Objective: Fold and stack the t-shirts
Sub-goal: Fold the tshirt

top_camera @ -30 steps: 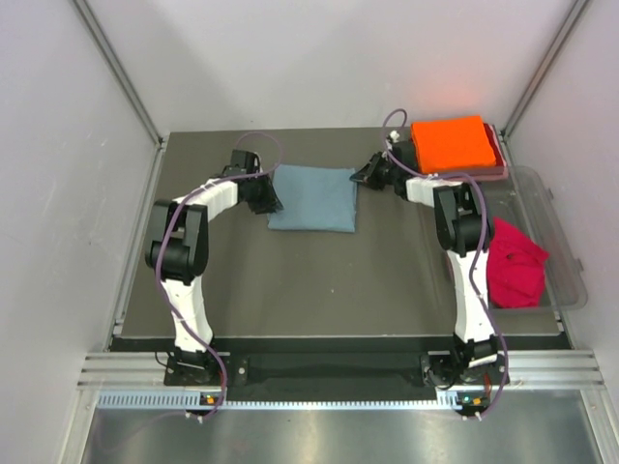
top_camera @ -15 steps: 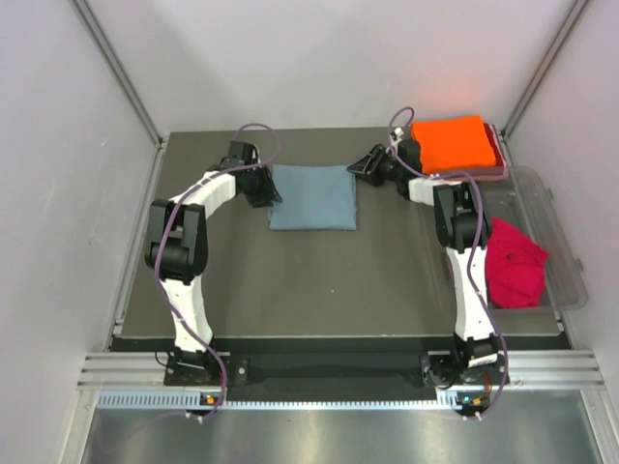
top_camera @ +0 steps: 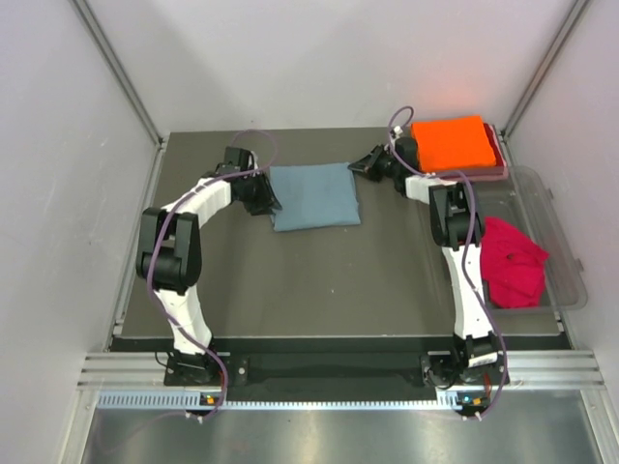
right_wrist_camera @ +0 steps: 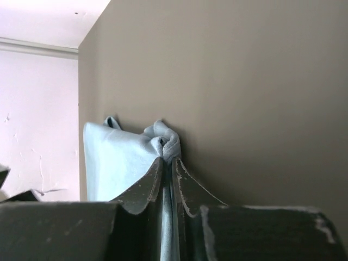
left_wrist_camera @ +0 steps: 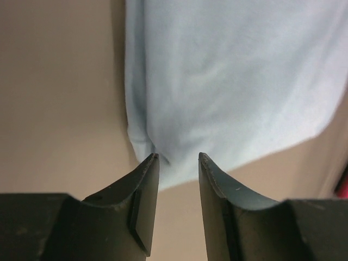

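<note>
A folded grey-blue t-shirt lies slightly askew at the back middle of the dark table. My right gripper is shut on its far right corner; in the right wrist view the cloth bunches at the gripper's tips. At the shirt's near left corner my left gripper stands open. In the left wrist view that corner lies just at the gripper's tips, ungripped. A folded orange t-shirt rests at the back right. A crumpled red t-shirt lies in the tub.
A clear plastic tub runs along the table's right edge. The orange shirt sits on a flat pale tray at the back right corner. White walls and metal posts close in the back and sides.
My right gripper has opened and then shut on the grey-blue shirt's far right corner. The shirt has turned a little. The left arm's elbow has swung out to the left.
</note>
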`<state>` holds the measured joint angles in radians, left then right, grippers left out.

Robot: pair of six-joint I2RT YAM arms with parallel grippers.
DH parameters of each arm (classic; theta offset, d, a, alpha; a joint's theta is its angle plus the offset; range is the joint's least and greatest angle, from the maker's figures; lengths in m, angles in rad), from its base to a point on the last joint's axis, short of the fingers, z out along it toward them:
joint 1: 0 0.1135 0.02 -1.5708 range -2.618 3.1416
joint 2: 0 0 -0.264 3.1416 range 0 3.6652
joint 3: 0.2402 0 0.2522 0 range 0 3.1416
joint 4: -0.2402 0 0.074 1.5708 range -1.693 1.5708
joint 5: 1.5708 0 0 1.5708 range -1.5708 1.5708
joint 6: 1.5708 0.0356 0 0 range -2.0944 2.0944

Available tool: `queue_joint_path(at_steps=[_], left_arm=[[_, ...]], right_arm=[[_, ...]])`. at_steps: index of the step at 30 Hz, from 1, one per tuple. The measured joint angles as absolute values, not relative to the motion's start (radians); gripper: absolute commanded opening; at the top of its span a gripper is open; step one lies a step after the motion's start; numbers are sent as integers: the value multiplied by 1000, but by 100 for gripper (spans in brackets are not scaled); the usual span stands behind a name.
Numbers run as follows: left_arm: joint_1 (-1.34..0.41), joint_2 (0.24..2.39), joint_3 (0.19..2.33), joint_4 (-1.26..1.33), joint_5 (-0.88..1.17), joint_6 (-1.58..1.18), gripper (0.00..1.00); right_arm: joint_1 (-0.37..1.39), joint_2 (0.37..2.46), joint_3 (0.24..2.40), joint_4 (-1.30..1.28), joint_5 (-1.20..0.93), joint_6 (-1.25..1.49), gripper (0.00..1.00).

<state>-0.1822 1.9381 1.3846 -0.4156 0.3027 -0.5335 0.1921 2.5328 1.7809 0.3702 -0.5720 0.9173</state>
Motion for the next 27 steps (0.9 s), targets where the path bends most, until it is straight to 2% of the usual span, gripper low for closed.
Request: queue_joint_path(at_steps=[7, 10, 16, 22, 27], left_arm=[[-177, 1806, 1355, -426, 328, -526, 39], [-152, 1780, 1323, -410, 379, -535, 38], [-124, 1717, 1192, -419, 439, -547, 39], [-131, 1523, 1045, -430, 504, -533, 41], [-134, 1383, 1006, -448, 537, -464, 42]], right_arm=[[186, 2553, 1874, 289, -589, 874, 40], [171, 2539, 1874, 246, -592, 834, 50], [147, 2480, 1872, 113, -607, 715, 62], [149, 2425, 1871, -10, -602, 601, 68], [149, 2381, 1826, -62, -570, 540, 72]])
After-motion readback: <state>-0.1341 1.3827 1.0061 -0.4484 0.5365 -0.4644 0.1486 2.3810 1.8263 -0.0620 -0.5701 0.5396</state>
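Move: The folded t-shirt's middle is about 12 cm back and 8 cm left of the right gripper, which still pinches its far right corner. From that hand the orange shirt stack is some 21 cm to the right and 5 cm farther out, and the plastic box about 30 cm right and 26 cm back. From the left gripper, which hovers empty near the near left corner, the t-shirt's middle is about 8 cm ahead, 8 cm right and 4 cm below. Open the right gripper wide to let go of the t-shirt's far right corner, nudging slightly forward first, then draw it about 4 cm right, a little back and up, rolling some 15 degrees so its right side rises. Bring the left gripper up off the near left corner, then back towards the base about 12 cm and higher again, fingers staying partly open. ##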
